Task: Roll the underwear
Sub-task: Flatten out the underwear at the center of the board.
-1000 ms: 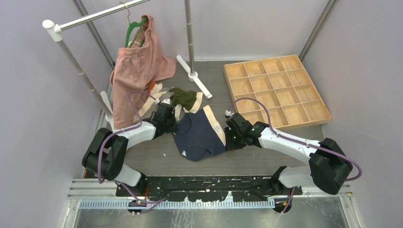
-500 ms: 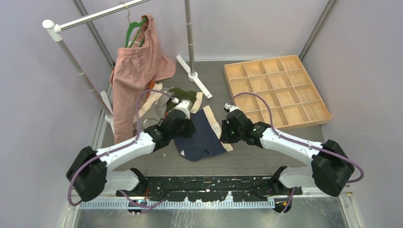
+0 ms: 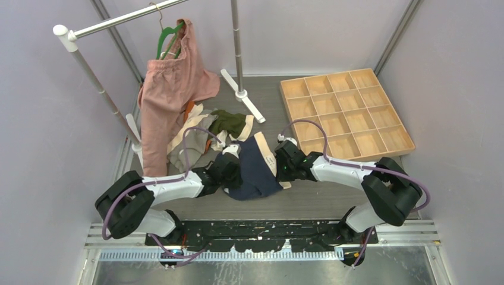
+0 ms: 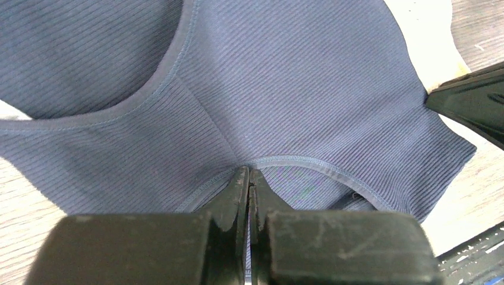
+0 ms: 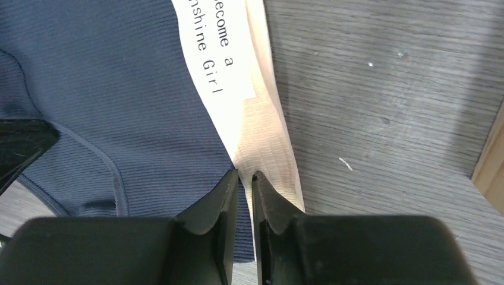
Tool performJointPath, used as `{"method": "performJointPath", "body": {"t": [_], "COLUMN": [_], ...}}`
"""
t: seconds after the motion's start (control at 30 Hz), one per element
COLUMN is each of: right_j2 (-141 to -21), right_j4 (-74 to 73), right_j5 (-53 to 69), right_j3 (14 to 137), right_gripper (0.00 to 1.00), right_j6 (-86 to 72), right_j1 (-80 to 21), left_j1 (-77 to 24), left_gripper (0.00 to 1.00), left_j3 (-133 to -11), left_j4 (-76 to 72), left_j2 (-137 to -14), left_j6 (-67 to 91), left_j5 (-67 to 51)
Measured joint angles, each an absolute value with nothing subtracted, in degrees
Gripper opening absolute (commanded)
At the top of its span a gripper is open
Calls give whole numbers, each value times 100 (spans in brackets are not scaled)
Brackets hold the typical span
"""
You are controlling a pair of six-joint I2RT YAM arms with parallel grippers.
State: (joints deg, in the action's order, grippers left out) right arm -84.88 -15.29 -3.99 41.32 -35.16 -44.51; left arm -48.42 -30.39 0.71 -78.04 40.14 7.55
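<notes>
A navy underwear [image 3: 260, 171] with a cream waistband [image 5: 264, 133] lies on the grey floor between my two arms. My left gripper [image 3: 233, 172] sits over its left part. Its jaws are pressed together on the curved leg hem [image 4: 309, 163], and ribbed navy cloth [image 4: 285, 89] spreads beyond them. My right gripper [image 3: 277, 170] is at the waistband side. Its jaws stand a narrow slit apart, with the edge of the cream band and navy cloth [image 5: 119, 77] lying flat under them. The left gripper [image 4: 248, 172] and right gripper [image 5: 245, 176] face each other across the garment.
More underwear lies in a heap behind, an olive green one [image 3: 232, 122] and cream-banded ones [image 3: 187, 139]. A large pink garment [image 3: 172, 89] hangs on a green hanger from the rack, whose post [image 3: 238, 47] stands behind. A wooden compartment tray [image 3: 347, 113] sits at the right.
My left gripper has swung right from the underwear's upper left corner, and now covers part of the garment. My right gripper has shifted slightly left and narrowed on the waistband.
</notes>
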Motion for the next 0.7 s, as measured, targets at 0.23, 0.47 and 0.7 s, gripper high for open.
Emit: {"method": "performJointPath", "body": {"t": [0.23,0.47,0.7], "right_j2": [-8364,-7603,-6506], "right_j4": [-1658,-2217,-2016], "right_j5": [-760,-812,-143], "right_j3": [4049,3704,3664], "right_gripper": [23,35,48], "right_j6": [-3817,-3752,-3562], "right_j1": [-4458,-4449,-4445], "left_j1": [-4751,-4580,-4578], "left_gripper": [1,1,3], "left_j3": [-3039,-3070,-3264], "left_j4": [493,751,972], "left_j2": [-7590,-7341,-6906], "left_j6": [4029,3774,3529], "left_j5": [1116,1017,659]}}
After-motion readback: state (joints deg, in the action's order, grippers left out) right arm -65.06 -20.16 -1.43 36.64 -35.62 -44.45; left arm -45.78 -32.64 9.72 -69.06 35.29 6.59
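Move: The closed left fingers are down on the navy underwear near its near leg seam, its middle about 4 cm ahead and 5 cm right, a centimetre below; the right fingers are on the near end of its waistband, with that middle 3 cm ahead, 6 cm left and about 1 cm below. From the left hand the olive garment lies some 17 cm ahead and 3 cm left, the grey garment 11 cm ahead and 14 cm left. The wooden tray is about 20 cm ahead and 21 cm right of the right hand. The two hands spread the underwear apart along the table: the right drags the waistband's near end some 3 cm to the right and, late in the stroke, about 2 cm back, while the shut left fingertips slide 3 cm left over the cloth by the leg seam. Then both come free, the right rising about 6 cm as it swings 2 cm back left and opens its fingers wider, the left lifting some 3.5 cm, drifting a little back right and staying closed. ##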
